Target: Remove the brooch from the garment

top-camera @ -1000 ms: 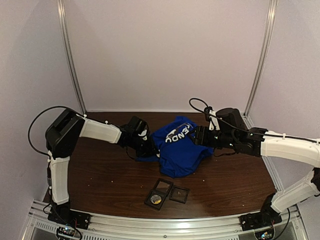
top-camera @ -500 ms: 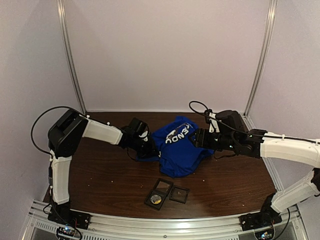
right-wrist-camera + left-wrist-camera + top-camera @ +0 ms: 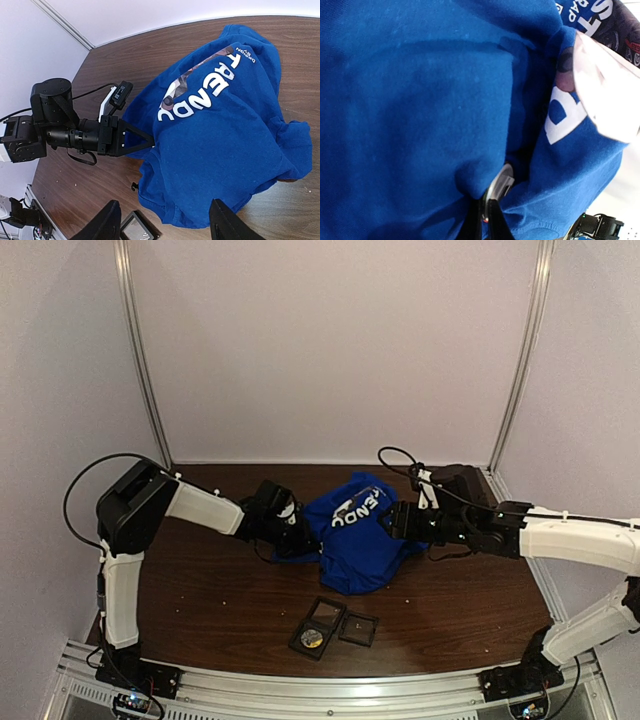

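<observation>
The garment (image 3: 362, 540), a royal-blue T-shirt with white lettering, lies crumpled at mid-table and fills the left wrist view (image 3: 420, 100). My left gripper (image 3: 303, 538) is at the shirt's left edge, shut (image 3: 487, 212) on a small silvery disc seen edge-on (image 3: 500, 184), apparently the brooch, poking from a fold. From the right wrist view the garment (image 3: 225, 140) spreads below, and the left gripper (image 3: 152, 142) touches its edge. My right gripper (image 3: 402, 520) hovers over the shirt's right side, open (image 3: 167, 225), holding nothing.
A small open black case (image 3: 320, 625) holding a round gold piece lies near the front edge, its lid (image 3: 358, 628) beside it. The case's corner (image 3: 135, 227) shows in the right wrist view. Dark wooden tabletop (image 3: 200, 590) surrounds the shirt.
My left gripper has closed at the shirt's left edge, and its arm has edged slightly toward the shirt. The right arm has barely shifted left and stays open.
</observation>
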Tool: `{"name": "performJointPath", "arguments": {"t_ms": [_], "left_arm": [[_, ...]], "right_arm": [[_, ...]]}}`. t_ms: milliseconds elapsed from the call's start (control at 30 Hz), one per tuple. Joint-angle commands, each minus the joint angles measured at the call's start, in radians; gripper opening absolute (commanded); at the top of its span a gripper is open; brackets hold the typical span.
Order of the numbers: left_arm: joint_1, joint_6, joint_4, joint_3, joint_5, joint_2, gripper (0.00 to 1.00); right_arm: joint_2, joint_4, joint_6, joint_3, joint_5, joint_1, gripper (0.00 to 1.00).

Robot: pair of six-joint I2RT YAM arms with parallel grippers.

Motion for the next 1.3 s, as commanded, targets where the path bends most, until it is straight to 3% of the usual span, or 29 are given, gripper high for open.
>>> {"name": "performJointPath", "arguments": {"t_ms": [0, 267, 467, 700, 1000, 1167, 1267], "left_arm": [[0.007, 0.04, 0.125, -0.07, 0.003, -0.05, 0.0], [0.007, 0.122, 0.218, -0.195, -0.014, -0.255, 0.0], [0.007, 0.215, 0.244, -0.285, -0.036, -0.436, 0.0], [0.007, 0.228, 0.398, -0.432, -0.003, -0.605, 0.0], [0.005, 0.198, 0.444, -0.484, 0.048, -0.816, 0.0], [0.005, 0.21, 0.417, -0.458, 0.106, -0.862, 0.0], [0.005, 0.275, 0.321, -0.416, 0.126, -0.87, 0.0]], "right_arm": [[-0.027, 0.016, 0.016, -0.034, 0.005, 0.002, 0.61], [-0.102, 0.133, -0.027, -0.102, -0.104, 0.001, 0.65], [-0.115, 0.261, -0.093, -0.109, -0.237, 0.0, 0.81], [-0.073, 0.357, -0.164, -0.059, -0.366, 0.002, 0.92], [0.057, 0.522, -0.071, -0.013, -0.448, 0.012, 0.91], [0.106, 0.568, -0.12, 0.028, -0.43, 0.025, 0.91], [0.121, 0.578, -0.173, 0.068, -0.428, 0.025, 0.91]]}}
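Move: The brooch is already pinched in the left fingertips, down in a fold of the blue garment. The middle of the garment lies about 8 cm to this hand's right and 3 cm farther out, at about its height. The case with a badge in it sits some 22 cm back and 1 cm left. From the empty right gripper, the brooch is about 8 cm ahead, 11 cm left and 17 cm below. Keep the left fingers shut on the brooch and raise it about 26 cm off the table, drawing back some 9 cm and a little left, while the wrist tips the fingers up by roughly 40 degrees. Meanwhile bring the right gripper left and up towards the brooch, about 9 cm across and 7 cm up, turning it counter-clockwise and opening its fingers wider, still touching nothing. ##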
